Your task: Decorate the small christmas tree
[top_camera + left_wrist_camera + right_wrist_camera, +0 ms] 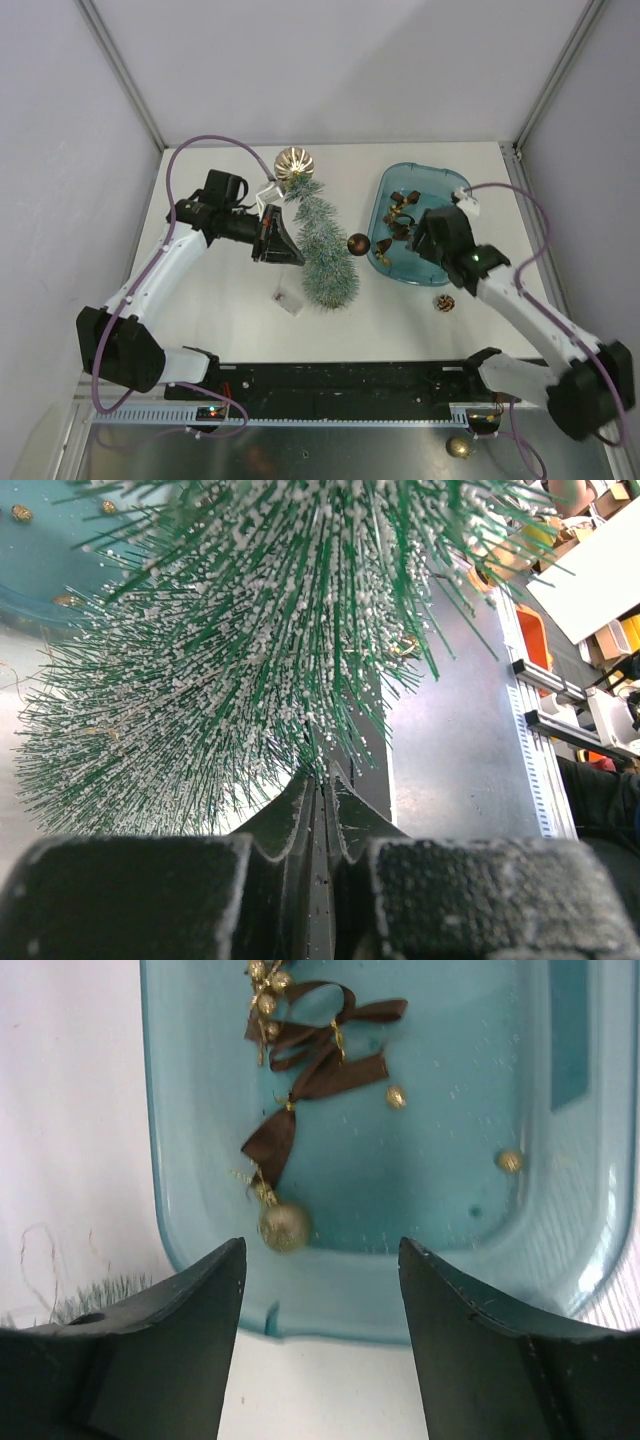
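Note:
The small christmas tree, frosted green and bristly, stands upright mid-table, its tip by a large gold ball. My left gripper is at the tree's left flank. In the left wrist view its jaws are pressed together with the tree's bristles running into the tips. My right gripper stands open over the near rim of the blue tray, nothing between its fingers. Just beyond them in the tray lie a gold glitter ball and brown ribbon bows.
A dark red bauble sits between tree and tray. A pine cone lies in front of the tray and a small white tag near the tree's base. Loose gold beads dot the tray. White walls enclose the table.

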You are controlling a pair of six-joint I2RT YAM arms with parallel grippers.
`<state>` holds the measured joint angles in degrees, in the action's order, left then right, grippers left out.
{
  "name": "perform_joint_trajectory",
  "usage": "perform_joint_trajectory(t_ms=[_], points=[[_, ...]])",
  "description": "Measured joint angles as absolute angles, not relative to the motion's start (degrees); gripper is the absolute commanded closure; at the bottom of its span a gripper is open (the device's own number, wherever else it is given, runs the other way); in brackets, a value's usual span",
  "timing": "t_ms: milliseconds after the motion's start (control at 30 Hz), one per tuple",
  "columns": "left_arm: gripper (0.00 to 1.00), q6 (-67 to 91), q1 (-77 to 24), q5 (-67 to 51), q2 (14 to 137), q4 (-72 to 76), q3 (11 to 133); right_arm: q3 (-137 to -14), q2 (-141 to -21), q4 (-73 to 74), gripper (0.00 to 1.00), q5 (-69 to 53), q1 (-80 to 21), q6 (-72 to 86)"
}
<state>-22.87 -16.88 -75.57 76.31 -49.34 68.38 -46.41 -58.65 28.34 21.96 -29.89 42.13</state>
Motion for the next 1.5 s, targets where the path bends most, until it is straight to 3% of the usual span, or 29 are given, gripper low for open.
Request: perform_joint_trajectory(t_ms=[233,533,1000,1333,1500], points=[[0.90,-22.8,-16.9,-75.2,76.2,-49.4,68.4,-52.1,-77.6,21.1,0.37,8.2,-23.6,36.1],[0.90,-22.5,-16.9,-75.1,76.2,-49.4,68.5,-52.2,-87.7,19.6,0.41,0.1,-23.0,32.8],[0.90,-22.5,-16.9,-75.1,76.2,-49.4,68.5,-52.8,-94.3,14.3,0.45,-4.1,-23.6,30.9],[0.90,-22.5,-16.9,-75.1,76.2,-49.4,68.5,-53.2,-95.9,13.0,0.58,-4.1,-25.6,30.8],[0.90,-22.5,-16.9,-75.0,76.2,-49.4,68.5,-53.1,-91.4,17.0,0.60,-2.3,-25.3,30.5]])
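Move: The gold bauble, at the left near corner of the blue tray, lies about 4 cm ahead of the right hand, 7 cm to its left and 13 cm below. The brown ribbon is roughly 5 cm beyond the bauble and 2 cm to its right; the pine cone stands on the table some 12 cm nearer and 15 cm to the right of it. From the left hand the bauble is about 20 cm right, 8 cm ahead and well below. The right fingers close on the gold bauble's sides and pinch it near the tray's corner. To get there the hand sinks about 13 cm, drifting left and, early on, some 4 cm forward, while tipping down and turning counter-clockwise by roughly 20 degrees each. With the bauble gripped, it starts back up by about 2 cm. ##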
